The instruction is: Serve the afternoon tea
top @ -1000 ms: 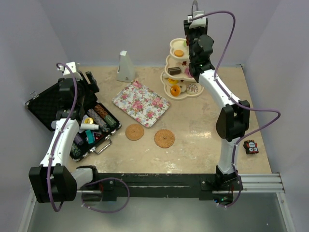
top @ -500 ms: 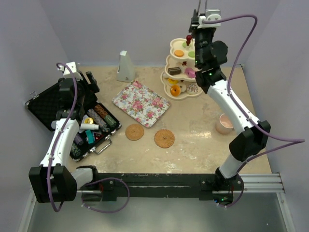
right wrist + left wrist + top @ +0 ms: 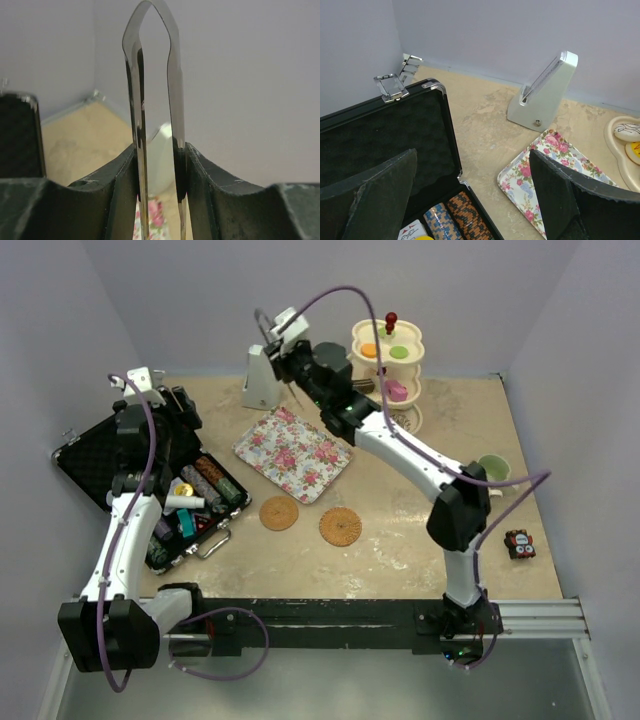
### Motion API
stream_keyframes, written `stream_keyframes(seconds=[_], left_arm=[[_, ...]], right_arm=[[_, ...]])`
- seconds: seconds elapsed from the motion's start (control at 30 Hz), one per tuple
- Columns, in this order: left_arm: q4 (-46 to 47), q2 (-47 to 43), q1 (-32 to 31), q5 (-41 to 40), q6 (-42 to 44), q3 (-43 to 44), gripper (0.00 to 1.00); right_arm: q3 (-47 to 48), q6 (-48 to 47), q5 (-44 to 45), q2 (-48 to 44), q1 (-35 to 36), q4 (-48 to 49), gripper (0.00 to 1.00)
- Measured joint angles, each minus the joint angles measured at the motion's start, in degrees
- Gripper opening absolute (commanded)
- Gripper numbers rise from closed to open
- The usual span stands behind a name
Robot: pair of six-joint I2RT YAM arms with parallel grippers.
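Observation:
The cream three-tier stand [image 3: 388, 365] with its red knob [image 3: 390, 317] is at the back right, holding small toy donuts and cakes such as an orange one [image 3: 369, 350] and a pink one [image 3: 397, 390]. A green mug [image 3: 492, 468] sits to the right. Two woven coasters [image 3: 279, 513] [image 3: 341, 526] lie in the middle. My right gripper [image 3: 280, 358] [image 3: 156, 165] hangs near the grey pyramid-shaped object [image 3: 261, 378], shut on metal tongs [image 3: 137, 100] that stand upright between its fingers. My left gripper [image 3: 168, 405] [image 3: 472, 175] is open and holds nothing, over the black case [image 3: 380, 135].
A floral tray [image 3: 293, 453] [image 3: 540, 165] lies between the case and the stand. The open black case [image 3: 140, 475] holds poker chips and cards at the left. A small red and black toy [image 3: 519, 544] sits near the right front. Walls close the back and sides.
My right arm has swung left from the stand to above the far end of the floral tray, carrying the tongs. The left arm has stayed put.

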Motion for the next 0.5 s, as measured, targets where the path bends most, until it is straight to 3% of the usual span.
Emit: stream_keyframes(seconds=[0.27,0.5], left_arm=[[0.28,-0.17,0.00,-0.07,-0.02,0.00,0.98],[0.28,-0.17,0.00,-0.04,-0.02,0.00,0.98]], right_arm=[[10.03,2.95,-6.62,19.26,2.95,-12.20,0.40],[18.56,3.30,-7.96,30.34,3.93,-13.16,0.43]])
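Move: The right hand holds the metal tongs high in the air, with the empty floral tray almost directly below, some 41 cm down. The metronome stands about 16 cm farther out, 10 cm left and 33 cm below the hand; the left coaster lies 21 cm back, 3 cm left and 42 cm down. From the idle left hand, the tray's middle is roughly 7 cm ahead, 27 cm right and 26 cm below. Still pinching the metal tongs with an unchanged grip, the right hand swoops down about 24 cm and some 12 cm left, from high over the floral tray towards its left corner beside the metronome, easing off near the end. On the way the wrist tips the fingers downward by some 20 degrees and swings a little counter-clockwise. ##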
